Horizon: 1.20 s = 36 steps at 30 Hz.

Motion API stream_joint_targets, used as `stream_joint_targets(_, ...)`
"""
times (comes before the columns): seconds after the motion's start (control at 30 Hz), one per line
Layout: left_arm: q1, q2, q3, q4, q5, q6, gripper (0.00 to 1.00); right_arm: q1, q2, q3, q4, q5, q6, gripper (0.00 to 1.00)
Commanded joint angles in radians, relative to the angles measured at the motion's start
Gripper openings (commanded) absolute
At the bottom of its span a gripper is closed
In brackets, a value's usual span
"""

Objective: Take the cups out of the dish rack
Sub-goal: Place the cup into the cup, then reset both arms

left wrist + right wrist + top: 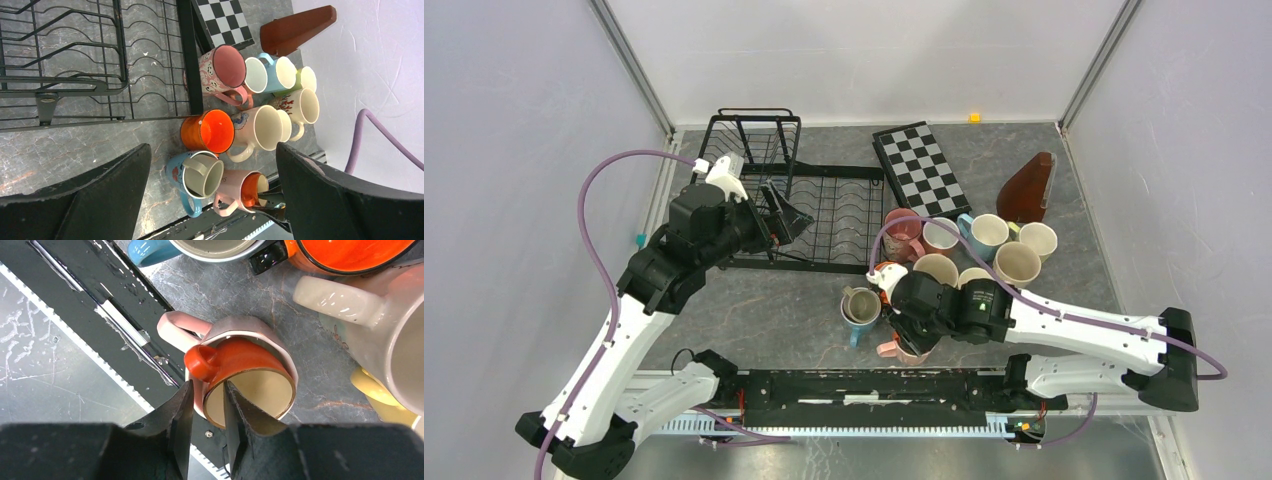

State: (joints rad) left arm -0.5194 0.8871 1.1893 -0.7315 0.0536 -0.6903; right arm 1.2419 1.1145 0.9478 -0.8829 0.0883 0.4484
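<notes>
The black wire dish rack (824,210) stands at the back left, and no cup shows in it. Several cups stand grouped on the table to its right, among them a pink one (902,232), a light blue one (987,232) and cream ones (1017,263). A blue mug (861,305) holds a beige cup. My right gripper (206,390) is slightly open at the rim of a small orange cup (250,360), which sits nested in a pink cup (240,327) near the front edge. My left gripper (789,222) is open and empty over the rack's near side.
A black-and-white checkerboard (919,168) lies behind the cups. A brown wedge-shaped object (1027,188) stands at the back right. A black rail (874,385) runs along the near table edge, right beside the pink cup. White walls close in the table.
</notes>
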Motion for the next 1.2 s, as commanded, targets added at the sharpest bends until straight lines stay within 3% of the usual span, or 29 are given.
stream_joint_targets(0.0, -0.004, -0.015, -0.003, 0.013, 0.007, 0.039, 1.0, 0.008, -0.009, 0.066, -0.032, 0.043, 0.013, 0.34)
stream_joint_targets(0.37, -0.004, -0.025, -0.012, 0.014, 0.028, 0.04, 1.0, 0.008, -0.036, 0.158, -0.047, 0.051, -0.025, 0.44)
stream_joint_targets(0.63, -0.005, -0.021, -0.006, 0.025, 0.075, 0.06, 1.0, 0.0, -0.044, 0.238, 0.039, 0.157, -0.077, 0.73)
stream_joint_targets(0.8, -0.005, -0.005, 0.009, 0.048, 0.132, 0.08, 1.0, -0.064, -0.054, 0.249, 0.135, 0.17, -0.117, 0.98)
stream_joint_targets(1.17, -0.059, 0.061, 0.073, 0.079, 0.158, 0.128, 1.0, -0.37, -0.148, 0.238, 0.373, 0.102, -0.201, 0.98)
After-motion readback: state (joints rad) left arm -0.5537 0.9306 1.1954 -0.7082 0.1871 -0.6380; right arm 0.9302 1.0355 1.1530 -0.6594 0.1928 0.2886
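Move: The small orange cup nested in the pink cup lies just under the right hand, about 2 cm ahead, 1 cm right and 5 cm below. The blue cup stands some 8 cm ahead and 10 cm left of the hand, the large orange mug 13 cm ahead and 5 cm left, both about 8 cm below. From the left hand the small orange cup lies about 13 cm back, 21 cm right and 22 cm below. Right hand rises from the small orange cup, then sweeps forward, about 13 cm each, opening wide; left drifts right. ##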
